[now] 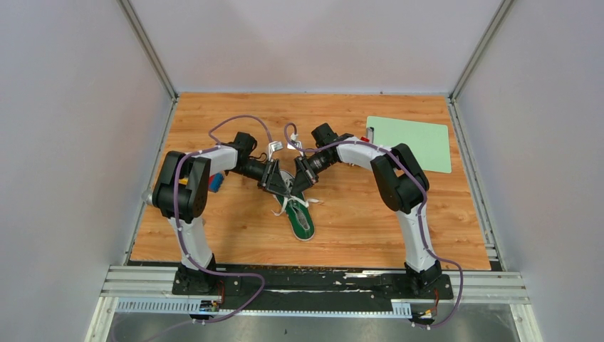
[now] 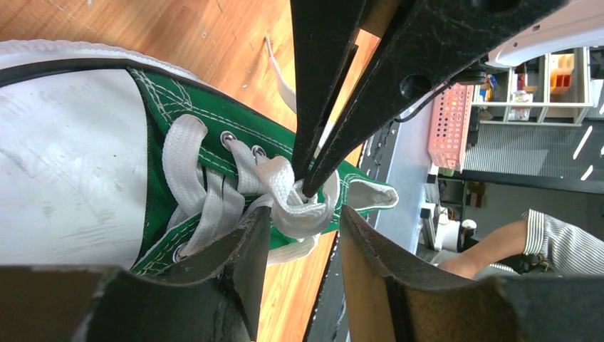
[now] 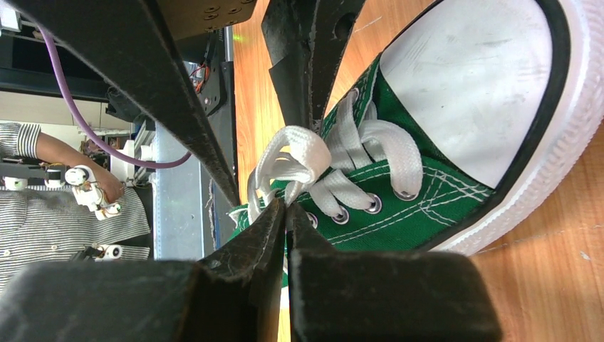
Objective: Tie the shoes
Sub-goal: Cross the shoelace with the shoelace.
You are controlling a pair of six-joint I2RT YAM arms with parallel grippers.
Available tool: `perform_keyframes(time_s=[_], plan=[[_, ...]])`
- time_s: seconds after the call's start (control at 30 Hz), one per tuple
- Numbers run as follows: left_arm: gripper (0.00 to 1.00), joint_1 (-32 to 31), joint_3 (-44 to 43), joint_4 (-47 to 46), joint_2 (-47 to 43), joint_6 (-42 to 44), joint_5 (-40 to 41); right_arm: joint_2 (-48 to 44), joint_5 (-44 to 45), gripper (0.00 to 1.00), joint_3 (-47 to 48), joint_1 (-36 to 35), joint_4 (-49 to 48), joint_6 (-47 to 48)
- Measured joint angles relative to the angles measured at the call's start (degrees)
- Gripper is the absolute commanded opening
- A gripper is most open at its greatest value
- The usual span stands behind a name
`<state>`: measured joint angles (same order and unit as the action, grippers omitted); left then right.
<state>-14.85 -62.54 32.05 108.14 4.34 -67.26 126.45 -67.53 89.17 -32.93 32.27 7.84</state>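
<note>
The green shoe (image 1: 305, 222) with a white toe cap (image 2: 64, 164) lies on the wooden table, toe toward the far side. Both grippers meet over its white laces (image 2: 285, 189). My left gripper (image 2: 303, 221) is open, and a bunched loop of lace lies between its fingertips without being pinched. My right gripper (image 3: 287, 205) is shut on a strand of the lace (image 3: 299, 153) just above the eyelets. In the left wrist view the right gripper's fingers (image 2: 320, 107) come down from above onto the bunch. In the top view the left gripper (image 1: 283, 189) and right gripper (image 1: 298, 187) almost touch.
A pale green mat (image 1: 411, 142) lies at the back right of the table. A small blue object (image 1: 216, 182) sits beside the left arm. Loose lace ends (image 1: 283, 206) trail left and right of the shoe. Grey walls close in the left, right and far sides.
</note>
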Motion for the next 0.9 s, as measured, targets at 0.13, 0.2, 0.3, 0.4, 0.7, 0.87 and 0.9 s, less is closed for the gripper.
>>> perform_keyframes(time_s=[0.13, 0.2, 0.3, 0.4, 0.7, 0.87, 0.9], plan=[[0.27, 0.1, 0.0, -0.9, 0.2, -0.9, 0.2, 0.0, 0.0, 0.05, 0.0, 0.0, 0.0, 0.0], [0.19, 0.1, 0.0, -1.4, 0.2, -1.0, -0.1, 0.0, 0.1, 0.05, 0.0, 0.0, 0.0, 0.0], [0.08, 0.0, 0.0, -2.0, 0.2, -1.1, -0.7, 0.0, 0.2, 0.04, 0.0, 0.0, 0.0, 0.0], [0.0, 0.0, 0.0, -2.3, 0.2, -1.0, -0.9, 0.0, 0.2, 0.04, 0.0, 0.0, 0.0, 0.0], [0.0, -0.3, 0.6, -3.2, 0.1, -0.5, 1.4, -2.1, 0.0, 0.04, -1.5, 0.0, 0.0, -0.4], [0.0, -1.0, 4.2, -6.5, -2.2, -1.5, 3.5, -3.3, 0.0, 0.04, -2.2, 0.0, -0.1, -0.7], [0.0, -1.2, 5.0, -7.4, -3.0, -1.9, 4.0, -3.3, 0.0, 0.05, -2.3, 0.0, -0.1, -0.9]])
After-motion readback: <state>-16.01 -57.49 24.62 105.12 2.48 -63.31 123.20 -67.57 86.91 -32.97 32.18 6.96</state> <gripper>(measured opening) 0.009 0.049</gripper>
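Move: The shoelace loop sits right between the left hand's half-open fingers, about 1 cm to the right of that hand's point. From the same hand, the shoe's toe cap is roughly 6 cm ahead, 2 cm left and 3 cm lower; the shoe opening some 6 cm back, 3 cm right and 3 cm lower. The right hand already pinches this lace, with the loop about 1 cm to its left and 1 cm higher. The lace loop is pinched as the left fingers close from half open to shut, the hand staying almost in place above the shoe. Then the left hand sinks and draws back towards the shoe opening, about 1 cm each way, while the right keeps its grip and lifts about 1.5 cm, easing slightly back, so the two hands part in height. ##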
